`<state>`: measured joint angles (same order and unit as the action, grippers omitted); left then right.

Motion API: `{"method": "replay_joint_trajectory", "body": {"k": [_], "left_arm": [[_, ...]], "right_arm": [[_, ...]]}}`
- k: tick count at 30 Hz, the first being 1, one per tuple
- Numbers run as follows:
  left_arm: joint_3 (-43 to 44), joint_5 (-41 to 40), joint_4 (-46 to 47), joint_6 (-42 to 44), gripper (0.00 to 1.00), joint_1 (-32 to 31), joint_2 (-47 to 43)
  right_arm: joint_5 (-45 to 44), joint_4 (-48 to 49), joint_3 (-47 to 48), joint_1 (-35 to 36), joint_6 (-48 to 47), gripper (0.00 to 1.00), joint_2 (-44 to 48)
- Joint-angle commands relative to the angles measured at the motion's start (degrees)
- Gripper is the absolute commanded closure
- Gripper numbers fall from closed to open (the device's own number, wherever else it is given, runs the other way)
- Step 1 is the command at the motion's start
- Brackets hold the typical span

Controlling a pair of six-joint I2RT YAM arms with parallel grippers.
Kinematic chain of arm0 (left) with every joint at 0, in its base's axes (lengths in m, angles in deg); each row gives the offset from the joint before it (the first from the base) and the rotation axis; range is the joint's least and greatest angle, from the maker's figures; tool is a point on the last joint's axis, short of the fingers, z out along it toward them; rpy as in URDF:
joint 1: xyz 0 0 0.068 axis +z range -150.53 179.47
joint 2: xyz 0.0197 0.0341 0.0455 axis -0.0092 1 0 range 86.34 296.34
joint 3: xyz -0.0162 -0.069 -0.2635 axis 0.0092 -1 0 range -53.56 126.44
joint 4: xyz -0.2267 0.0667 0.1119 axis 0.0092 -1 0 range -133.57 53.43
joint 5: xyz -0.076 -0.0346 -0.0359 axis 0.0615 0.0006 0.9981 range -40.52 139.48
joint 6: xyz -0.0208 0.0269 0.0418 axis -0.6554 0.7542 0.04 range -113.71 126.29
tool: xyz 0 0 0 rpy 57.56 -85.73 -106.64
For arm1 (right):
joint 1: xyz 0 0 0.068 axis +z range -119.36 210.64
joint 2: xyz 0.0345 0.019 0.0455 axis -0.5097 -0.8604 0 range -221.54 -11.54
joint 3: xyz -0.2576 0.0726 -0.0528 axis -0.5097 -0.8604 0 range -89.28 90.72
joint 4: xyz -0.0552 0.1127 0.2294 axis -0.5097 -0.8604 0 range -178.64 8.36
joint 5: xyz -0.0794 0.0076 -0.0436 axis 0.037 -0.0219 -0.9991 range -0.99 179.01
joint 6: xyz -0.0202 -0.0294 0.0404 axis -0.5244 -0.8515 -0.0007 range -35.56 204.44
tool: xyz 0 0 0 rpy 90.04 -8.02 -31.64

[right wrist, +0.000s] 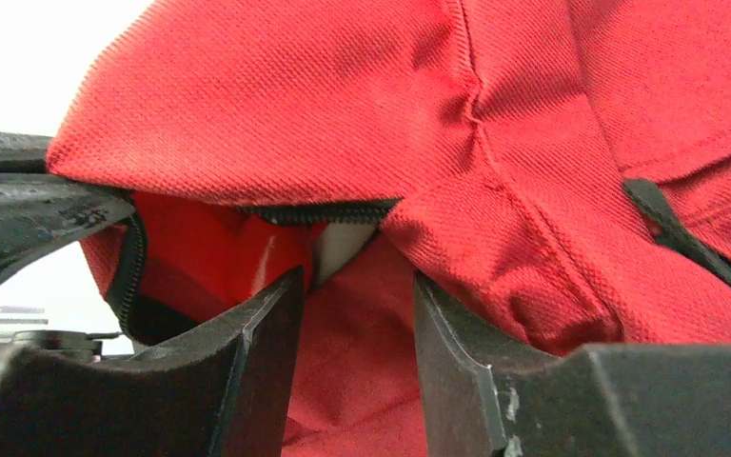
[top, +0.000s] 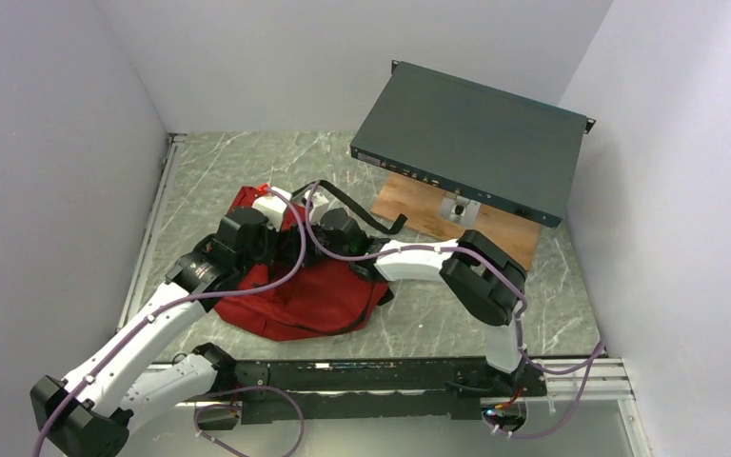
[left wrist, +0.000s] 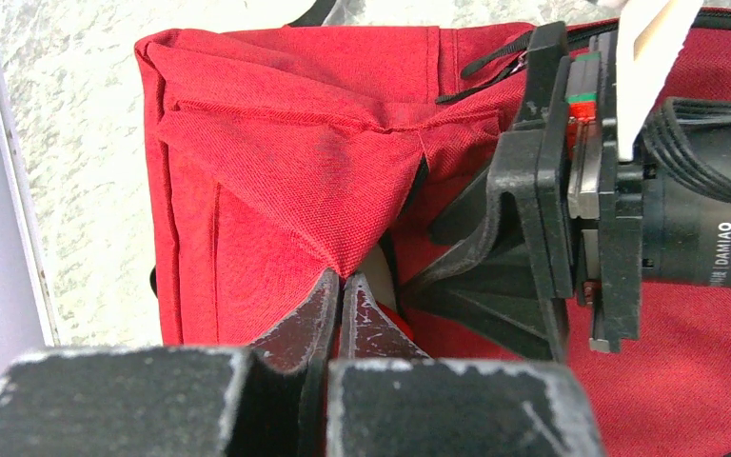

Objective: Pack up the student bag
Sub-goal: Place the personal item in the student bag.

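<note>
The dark red student bag [top: 295, 300] lies on the marble table between both arms. In the left wrist view my left gripper [left wrist: 343, 282] is shut on a raised fold of the bag's red fabric [left wrist: 314, 181], holding it up like a tent by the opening. My right gripper [right wrist: 354, 286] is open, its fingers [right wrist: 276, 314] poking into the bag's mouth under the black zip [right wrist: 319, 212]. Red lining and a pale object show between the jaws. The pale object [right wrist: 341, 246] shows just inside, mostly hidden. From above, both grippers [top: 290, 238] meet over the bag's upper part.
A flat dark teal metal box [top: 471, 143] sits tilted at the back right on a wooden board [top: 419, 214]. A black strap [top: 366, 217] curls from the bag toward the board. My grippers' white housings show at the bag's far edge. Grey walls close in left and right.
</note>
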<state>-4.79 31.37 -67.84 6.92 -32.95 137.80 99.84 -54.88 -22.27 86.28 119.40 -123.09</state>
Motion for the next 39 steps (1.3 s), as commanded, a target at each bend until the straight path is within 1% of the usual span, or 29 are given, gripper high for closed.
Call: {"method": "replay_joint_trajectory", "body": {"k": [1, 2, 7, 10, 13, 14, 16, 19, 22, 27, 28, 30, 31, 35, 37, 39], "left_arm": [[2.6, -1.2, 1.5, -0.2, 1.00, 0.3, -1.5], [2.7, -1.0, 1.4, -0.3, 1.00, 0.4, -1.3], [3.0, -0.3, 1.1, -0.2, 1.00, 0.4, -0.4], [2.9, 0.3, 1.3, -0.3, 1.00, 0.3, -0.3], [2.9, 0.8, 1.1, -0.3, 1.00, 0.3, 0.6], [3.2, 0.9, 0.7, -2.1, 1.00, 0.4, 1.0], [3.3, 1.5, 0.7, -2.3, 1.00, 0.3, 1.5], [3.4, 1.9, 0.8, -2.4, 1.00, 0.3, 1.5], [3.1, 1.5, 1.1, -2.4, 1.00, 0.4, 0.8], [3.0, 1.6, 1.3, -2.3, 1.00, 0.3, 0.4], [3.2, 1.7, 1.2, -2.3, 1.00, 0.4, 0.4], [3.1, 2.0, 1.4, -2.2, 1.00, 0.3, 0.3], [3.2, 2.1, 1.3, -2.2, 1.00, 0.4, 0.3], [3.3, 2.1, 1.0, -2.3, 1.00, 0.6, 0.0], [3.1, 1.9, 1.2, -2.3, 1.00, 0.7, -0.6], [2.8, 1.9, 1.7, -2.2, 1.00, 0.7, -1.1]], "right_arm": [[-3.2, -5.2, -0.8, -0.7, -2.2, 0.52, 4.8], [-3.4, -4.9, -1.5, -0.7, -1.8, 0.52, 5.4], [-4.3, -4.0, -2.1, -0.8, 3.1, 0.40, 5.0], [-2.5, -0.7, -2.4, -0.8, 6.7, 0.39, 3.7], [-3.0, 0.2, -2.8, -0.8, 7.2, 0.39, 3.7], [-3.7, -1.8, -2.2, -0.9, 7.2, 0.38, 3.5], [-7.0, -4.8, -0.6, -1.1, 9.2, 0.37, 3.2], [-12.4, -10.0, 2.2, -0.7, 15.2, 0.35, 2.1], [-17.5, -15.7, 5.7, 0.2, 17.8, 0.34, 0.6], [-23.2, -17.7, 7.8, 1.5, 19.3, 0.33, -0.1], [-24.0, -18.4, 8.4, 1.7, 19.6, 0.31, -0.5], [-26.4, -20.6, 10.2, 2.4, 19.9, 0.25, -1.6], [-27.8, -22.3, 11.6, 2.7, 19.9, 0.24, -2.4], [-35.0, -28.1, 18.1, 4.1, 19.9, 0.24, -6.8], [-38.6, -31.9, 21.3, 4.4, 19.9, 0.26, -9.4], [-41.0, -32.2, 22.0, 4.8, 19.1, 0.28, -10.6]]}}
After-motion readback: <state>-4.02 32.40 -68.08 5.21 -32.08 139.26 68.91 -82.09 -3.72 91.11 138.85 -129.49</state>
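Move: The personal item, seen only as a pale and red patch in the bag's mouth, sits some 3 cm to the right gripper's left, 1 cm ahead and 2 cm below. The fold of rim pinched by the left fingers is about 4 cm left of the right gripper, 2 cm back and 2 cm above; the zip pull is roughly 6 cm ahead and 2 cm right. From the left gripper the item is about 3 cm ahead, 1 cm right and 3 cm below. Keep the left gripper shut on the red rim and nearly still. Ease the right gripper about 2 cm to the right, then swing it forward roughly 4 cm and back left under the bag's folded rim, sinking about 1 cm. Turn it some 30 degrees clockwise with the fingers tipping down, and open them wider on the way. ##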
